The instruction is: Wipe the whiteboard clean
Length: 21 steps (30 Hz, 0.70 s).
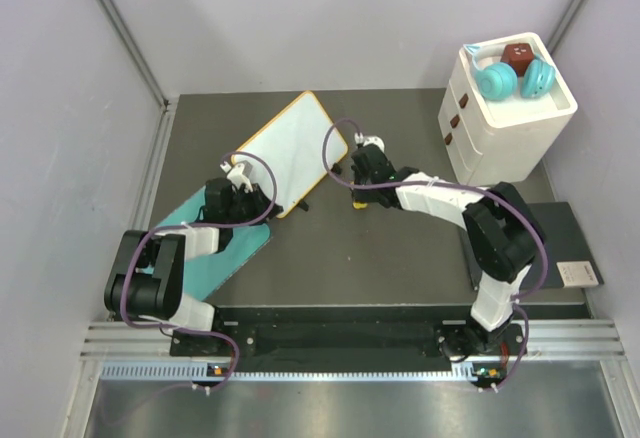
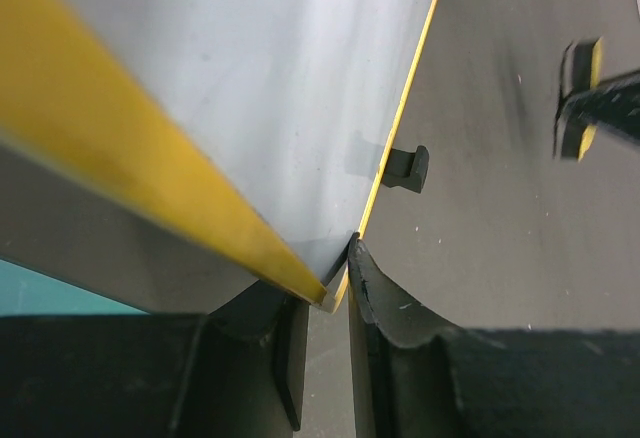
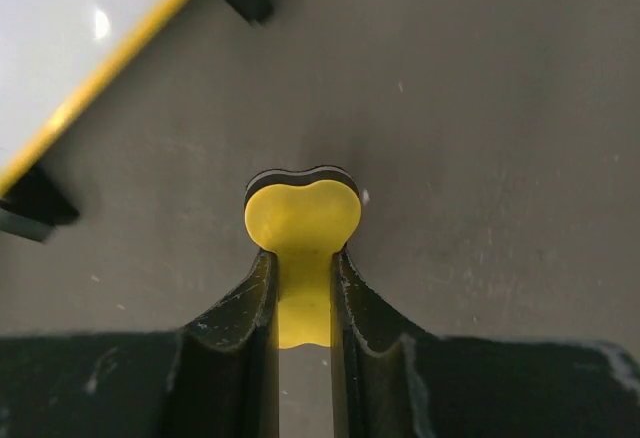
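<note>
The whiteboard (image 1: pixel 290 148) has a yellow-orange rim and shows no writing; it stands tilted left of centre, black feet (image 2: pixel 408 167) on its right edge. My left gripper (image 1: pixel 243 180) is shut on its near corner, and the left wrist view shows that corner (image 2: pixel 330 293) pinched between the fingers (image 2: pixel 335 278). My right gripper (image 1: pixel 360 183) hangs just right of the board, shut on a yellow eraser (image 3: pixel 302 220) with a black felt layer. The eraser (image 2: pixel 580 98) is apart from the board, over the dark table. A board edge (image 3: pixel 70 28) shows at the right wrist view's upper left.
A white drawer unit (image 1: pixel 505 123) stands at the back right with teal headphones (image 1: pixel 497 80) and a brown cube (image 1: pixel 517 56) on top. A teal mat (image 1: pixel 215 253) lies under the left arm. A dark grey notebook (image 1: pixel 560 243) lies by the right arm.
</note>
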Each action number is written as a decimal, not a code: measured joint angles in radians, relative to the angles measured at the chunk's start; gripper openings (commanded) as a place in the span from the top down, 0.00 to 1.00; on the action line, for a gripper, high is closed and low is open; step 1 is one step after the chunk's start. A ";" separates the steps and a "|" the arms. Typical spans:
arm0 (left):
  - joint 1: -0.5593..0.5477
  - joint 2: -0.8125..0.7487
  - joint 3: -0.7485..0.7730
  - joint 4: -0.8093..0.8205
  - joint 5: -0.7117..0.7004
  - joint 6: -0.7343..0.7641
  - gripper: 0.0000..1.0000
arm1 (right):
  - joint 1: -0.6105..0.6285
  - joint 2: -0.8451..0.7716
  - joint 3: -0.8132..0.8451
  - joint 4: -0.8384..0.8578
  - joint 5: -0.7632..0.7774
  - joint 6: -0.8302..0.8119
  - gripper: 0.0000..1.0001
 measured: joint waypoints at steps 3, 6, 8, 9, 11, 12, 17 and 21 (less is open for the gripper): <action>0.000 -0.004 -0.002 0.000 -0.002 0.001 0.75 | 0.000 -0.001 -0.050 -0.041 -0.006 0.007 1.00; 0.000 -0.008 -0.003 -0.001 -0.004 0.003 0.68 | 0.000 -0.001 -0.086 -0.068 -0.030 0.014 1.00; -0.001 -0.008 -0.006 -0.010 -0.012 0.008 0.62 | 0.001 -0.002 -0.096 -0.064 -0.040 0.020 1.00; -0.001 -0.008 -0.008 -0.015 -0.013 0.010 0.60 | 0.002 -0.004 -0.097 -0.064 -0.042 0.021 1.00; -0.001 -0.008 -0.013 -0.022 -0.021 0.015 0.53 | 0.005 -0.008 -0.106 -0.053 -0.047 0.025 0.96; -0.001 -0.008 -0.014 -0.025 -0.024 0.019 0.52 | 0.008 -0.011 -0.114 -0.045 -0.048 0.027 0.88; -0.001 -0.025 -0.027 -0.028 -0.026 0.030 0.46 | 0.018 -0.030 -0.149 -0.002 -0.056 0.031 0.67; -0.001 -0.046 -0.038 -0.026 -0.027 0.029 0.41 | 0.030 -0.039 -0.177 0.024 -0.064 0.038 0.48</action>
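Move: The right hand holds the eraser over bare table; its setting-down spot is about 5 cm back, 1 cm to the right and 6 cm below. The whiteboard's middle lies some 11 cm ahead and 15 cm left, its far clip 7 cm ahead and 5 cm left, all about 5 cm lower. The left hand pinches the board's near corner, with the board's middle about 14 cm ahead and 4 cm right, slightly lower. Down and back in one quick stroke, about 4 cm each way, the right hand lowers the eraser to the table away from the whiteboard, its fingers tipping some 8 degrees further down. It then eases back about another centimetre at that height while its fingers open and let go. The left fingers spread and release the whiteboard's near corner, that hand drawing back only about 1 cm. ##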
